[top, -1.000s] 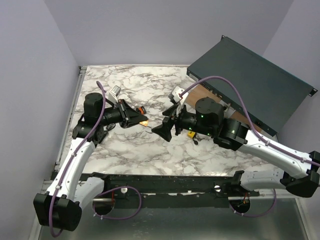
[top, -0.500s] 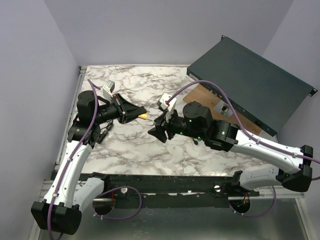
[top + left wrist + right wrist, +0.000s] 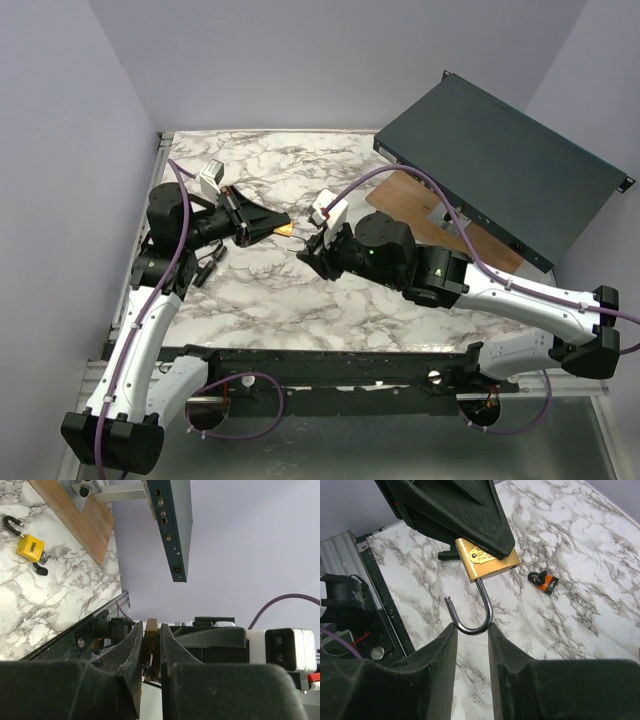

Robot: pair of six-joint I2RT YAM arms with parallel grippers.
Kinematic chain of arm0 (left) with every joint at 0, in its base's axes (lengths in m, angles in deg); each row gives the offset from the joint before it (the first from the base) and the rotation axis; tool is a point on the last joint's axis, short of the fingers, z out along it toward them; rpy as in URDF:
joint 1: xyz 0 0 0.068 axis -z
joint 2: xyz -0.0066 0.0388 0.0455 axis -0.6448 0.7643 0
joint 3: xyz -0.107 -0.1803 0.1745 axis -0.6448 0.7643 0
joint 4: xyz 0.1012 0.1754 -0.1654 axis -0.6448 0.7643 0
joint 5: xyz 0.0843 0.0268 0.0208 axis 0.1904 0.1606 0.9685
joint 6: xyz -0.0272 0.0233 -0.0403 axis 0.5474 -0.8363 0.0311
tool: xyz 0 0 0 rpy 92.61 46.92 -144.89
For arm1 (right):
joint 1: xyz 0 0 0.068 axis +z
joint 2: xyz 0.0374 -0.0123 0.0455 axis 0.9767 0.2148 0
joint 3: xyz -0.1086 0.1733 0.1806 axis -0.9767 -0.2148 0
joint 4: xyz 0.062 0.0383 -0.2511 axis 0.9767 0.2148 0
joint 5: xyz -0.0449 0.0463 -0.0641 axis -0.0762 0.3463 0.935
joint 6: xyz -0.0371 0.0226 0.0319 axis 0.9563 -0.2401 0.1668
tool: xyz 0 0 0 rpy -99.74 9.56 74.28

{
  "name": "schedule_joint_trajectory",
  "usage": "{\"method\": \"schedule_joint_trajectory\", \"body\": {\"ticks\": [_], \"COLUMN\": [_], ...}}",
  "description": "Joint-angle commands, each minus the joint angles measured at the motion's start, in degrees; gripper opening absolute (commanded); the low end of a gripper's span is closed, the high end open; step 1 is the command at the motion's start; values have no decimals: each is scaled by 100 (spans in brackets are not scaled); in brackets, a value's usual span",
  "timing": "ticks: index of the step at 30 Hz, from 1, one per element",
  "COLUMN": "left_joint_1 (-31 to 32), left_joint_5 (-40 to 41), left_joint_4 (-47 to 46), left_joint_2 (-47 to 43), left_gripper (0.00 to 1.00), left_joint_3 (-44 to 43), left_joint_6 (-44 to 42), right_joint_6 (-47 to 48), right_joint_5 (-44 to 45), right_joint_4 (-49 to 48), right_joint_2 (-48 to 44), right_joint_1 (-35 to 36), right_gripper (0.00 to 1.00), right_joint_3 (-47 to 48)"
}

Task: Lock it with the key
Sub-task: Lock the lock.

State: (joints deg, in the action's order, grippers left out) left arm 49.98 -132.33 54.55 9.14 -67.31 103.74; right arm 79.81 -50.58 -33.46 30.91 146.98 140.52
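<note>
A brass padlock (image 3: 487, 562) with its steel shackle (image 3: 483, 605) swung open hangs above the marble table (image 3: 250, 300). My left gripper (image 3: 272, 226) is shut on its body, which shows edge-on between the fingers (image 3: 151, 626). My right gripper (image 3: 471, 627) faces it from the right. Both its fingertips touch the outside of the shackle's bend. A yellow padlock (image 3: 30, 549) lies on the table with a black-headed key (image 3: 41, 570) beside it. A small orange and black item (image 3: 544, 582) also lies on the marble; I cannot tell whether it is a key.
A dark flat metal case (image 3: 500, 170) leans over the back right corner above a wooden board (image 3: 410, 195). A metal block (image 3: 82, 487) sits on that board. Grey walls close in left and back. Small black pieces (image 3: 205, 268) lie near the left arm.
My right arm has stayed close to the padlock held by the left gripper, and its jaws have narrowed onto the shackle's bend. The left gripper rose slightly, still holding the padlock.
</note>
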Motion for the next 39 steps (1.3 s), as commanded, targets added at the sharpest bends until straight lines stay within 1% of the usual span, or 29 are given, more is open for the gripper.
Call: {"method": "schedule_joint_trajectory", "body": {"ticks": [1, 5, 7, 14, 17, 19, 22, 23, 25, 27, 29, 32, 35, 38, 39], "left_joint_1": [-16, -16, -15, -7, -7, -7, -7, -11, -16, -29, -50, -62, -81, -95, -95], "left_joint_5": [-71, -140, -181, -264, -254, -238, -187, -121, 17, 167, 302, 543, 646, 565, 549], "left_joint_4": [-54, -97, -111, -141, -122, -131, -119, -91, -82, -311, -709, -1279, -2029, -2775, -2954], "left_joint_2": [-154, -216, -261, -448, -539, -585, -667, -694, -679, -624, -605, -561, -485, -348, -321], "left_gripper": [0, 0, 0, 0, 0, 0, 0, 0, 0, 0, 0, 0, 0, 0, 0], "left_joint_3": [-150, -142, -111, 50, 117, 175, 290, 306, 284, 284, 332, 369, 492, 586, 629], "left_joint_6": [-53, -82, -95, -142, -178, -187, -188, -232, -434, -620, -723, -833, -776, -707, -728], "right_joint_6": [78, 9, -72, -302, -438, -519, -666, -712, -804, -954, -1085, -1427, -1937, -2699, -2982], "right_joint_5": [484, 848, 991, 1465, 1627, 1799, 2206, 2126, 1608, 977, 483, 222, 99, 67, -27], "right_joint_4": [-358, -464, -508, -106, 15, 106, 229, 290, 456, 675, 1084, 1732, 2328, 2930, 3120], "right_joint_2": [-58, 51, 109, 568, 661, 740, 811, 810, 782, 756, 829, 906, 941, 1078, 1139], "right_joint_1": [14, 13, 6, 7, 5, 5, 5, 5, 5, 5, 5, 11, 6, -55, -182], "right_gripper": [31, 30, 34, 38, 42, 43, 49, 52, 56, 62, 64, 67, 73, 76, 76], "right_joint_3": [183, 179, 232, 692, 814, 909, 1004, 1039, 1121, 1201, 1445, 1841, 2183, 2636, 2805]}}
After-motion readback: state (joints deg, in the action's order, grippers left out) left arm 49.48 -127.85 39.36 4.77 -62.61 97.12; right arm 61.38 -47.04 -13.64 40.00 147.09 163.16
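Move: The left hand keeps the brass padlock pinched, its body just off the fingertips, 1 cm ahead and 1 cm right. The open shackle is 3 cm right, 1 cm back and 1 cm below that hand. From the right hand the shackle is roughly 1 cm ahead, 2 cm left and 1 cm up, the brass padlock about 3 cm ahead, 4 cm left and 2 cm up. Some 27 cm below, the orange lock lies 11 cm ahead, 8 cm left; the yellow lock 3 cm ahead, 15 cm right. Forward about 3.5 cm past the body's near side, turning clockwise, the right fingertips sweep the shackle's bend round; then the hand backs off as far and rises 4 cm, its fingers tipping down and opening wide, clear of the shackle. The left hand keeps its pinch, rises 2 cm and rolls the padlock some 20 degrees, forward side up. ##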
